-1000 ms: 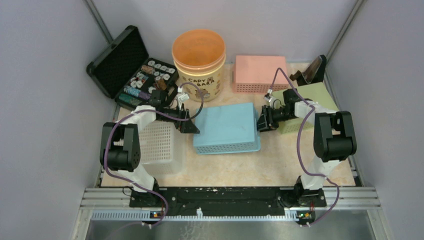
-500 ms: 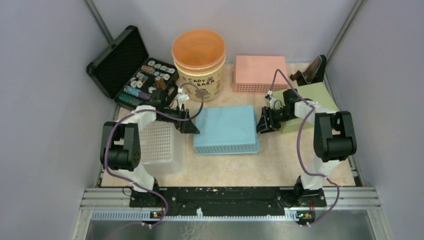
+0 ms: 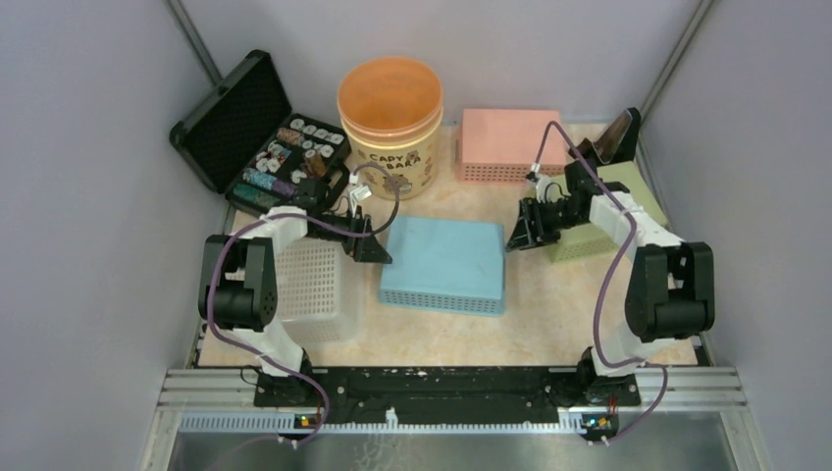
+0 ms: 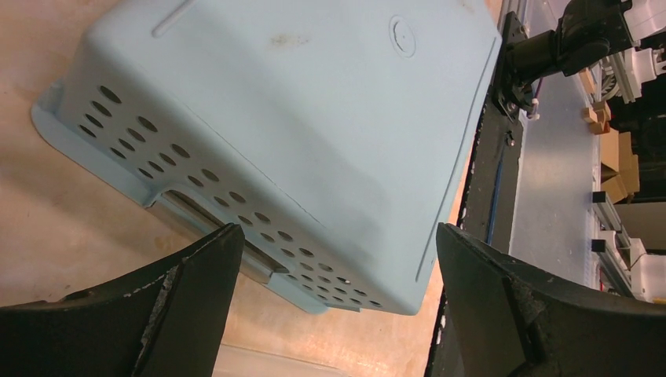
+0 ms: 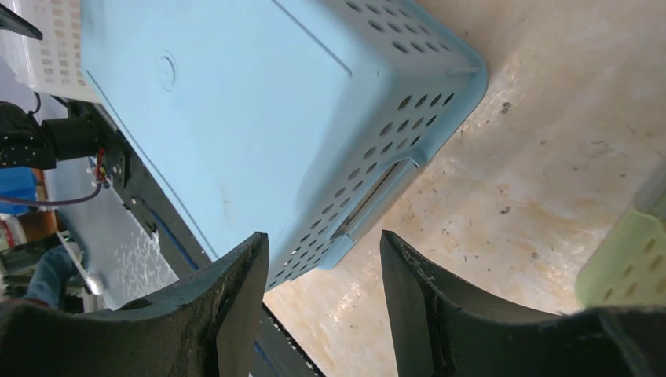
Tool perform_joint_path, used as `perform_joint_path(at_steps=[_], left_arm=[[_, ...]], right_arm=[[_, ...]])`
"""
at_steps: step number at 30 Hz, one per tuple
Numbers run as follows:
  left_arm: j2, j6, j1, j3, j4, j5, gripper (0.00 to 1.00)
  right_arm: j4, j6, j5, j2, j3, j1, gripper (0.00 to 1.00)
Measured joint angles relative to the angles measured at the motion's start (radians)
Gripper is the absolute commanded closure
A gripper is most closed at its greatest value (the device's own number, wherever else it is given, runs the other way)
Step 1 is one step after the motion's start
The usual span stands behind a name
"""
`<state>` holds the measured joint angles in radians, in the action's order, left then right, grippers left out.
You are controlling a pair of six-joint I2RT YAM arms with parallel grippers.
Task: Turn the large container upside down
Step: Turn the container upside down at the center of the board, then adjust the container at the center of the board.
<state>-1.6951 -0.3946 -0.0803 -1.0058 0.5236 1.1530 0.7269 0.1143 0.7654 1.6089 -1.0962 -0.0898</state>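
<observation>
The large container is a light blue perforated basket (image 3: 443,257) lying bottom up, flat on the table's middle. My left gripper (image 3: 371,245) stands wide open just off its left end, touching nothing. In the left wrist view the basket's (image 4: 298,102) smooth underside faces up beyond the left gripper (image 4: 338,236). My right gripper (image 3: 517,234) hovers a little off the right end, open and empty. In the right wrist view the basket's (image 5: 251,102) handle slot lies ahead of the right gripper (image 5: 323,236), with bare table between the jaws.
A white basket (image 3: 319,285) sits under the left arm. At the back stand an open black case (image 3: 260,137) of small items, an orange tub (image 3: 390,108) and a pink basket (image 3: 508,142). A green basket (image 3: 598,211) lies beneath the right arm.
The right gripper let go of the basket's right end, opened wider and drew back to the right. The basket settled flat. The left arm stayed put.
</observation>
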Motion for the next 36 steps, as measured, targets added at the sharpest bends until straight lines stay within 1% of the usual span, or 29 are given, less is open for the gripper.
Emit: perform_joint_path(at_steps=[4, 6, 9, 11, 12, 16, 19, 20, 22, 23, 24, 29, 36], left_arm=[[0.0, 0.001, 0.0, 0.0, 0.0, 0.002, 0.01], [0.0, 0.002, 0.0, 0.0, 0.0, 0.002, 0.01], [0.0, 0.003, 0.0, 0.0, 0.0, 0.002, 0.01], [0.0, 0.003, 0.0, 0.0, 0.0, 0.002, 0.01], [0.0, 0.003, 0.0, 0.0, 0.0, 0.002, 0.01], [0.0, 0.004, 0.0, 0.0, 0.0, 0.002, 0.01], [0.0, 0.005, 0.0, 0.0, 0.0, 0.002, 0.01], [0.0, 0.006, 0.0, 0.0, 0.0, 0.002, 0.01], [0.0, 0.007, 0.0, 0.0, 0.0, 0.003, 0.01], [0.0, 0.007, 0.0, 0.0, 0.0, 0.003, 0.01], [0.0, 0.008, 0.0, 0.0, 0.0, 0.003, 0.01], [0.0, 0.008, 0.0, 0.0, 0.0, 0.003, 0.01], [0.0, 0.008, 0.0, 0.0, 0.0, 0.003, 0.01]], right_arm=[[0.064, 0.045, -0.045, -0.053, -0.048, 0.0, 0.46], [0.094, 0.068, -0.086, -0.075, -0.069, 0.0, 0.47], [0.136, 0.105, -0.194, -0.119, -0.092, 0.0, 0.52], [0.16, 0.134, -0.282, -0.159, -0.102, 0.0, 0.57], [0.171, 0.15, -0.32, -0.178, -0.104, 0.0, 0.63], [0.238, 0.236, -0.474, -0.254, -0.105, 0.0, 0.77], [0.287, 0.294, -0.563, -0.282, -0.101, 0.0, 0.84], [0.296, 0.312, -0.59, -0.286, -0.094, 0.0, 0.87], [0.304, 0.341, -0.634, -0.29, -0.064, 0.0, 0.91], [0.304, 0.358, -0.659, -0.29, -0.036, 0.0, 0.95], [0.299, 0.366, -0.678, -0.29, -0.009, 0.0, 0.96], [0.22, 0.411, -0.754, -0.275, 0.102, 0.0, 0.98], [0.063, 0.428, -0.719, -0.206, 0.121, 0.0, 0.98]])
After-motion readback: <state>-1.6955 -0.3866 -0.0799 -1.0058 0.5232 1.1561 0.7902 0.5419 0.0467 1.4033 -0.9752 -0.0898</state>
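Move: The upside-down green container is what matters next. Its middle is roughly 19 cm to the right of the right hand and 6 cm farther out, some 3 cm lower. The finished blue container's middle is about 14 cm left of that hand and 4 cm nearer; the pink one stands straight ahead, some 20 cm out. From the left hand, the green container is about 45 cm right and 5 cm farther out. Swing the right hand away from the blue container, about 13 cm to the right towards the green container's near-left corner. Arc up first, swing back a little, then sink and come forward a few centimetres at the end. On the way, shut the half-open, empty fingers and turn them some 45 degrees from slanting left to pointing almost straight down. ##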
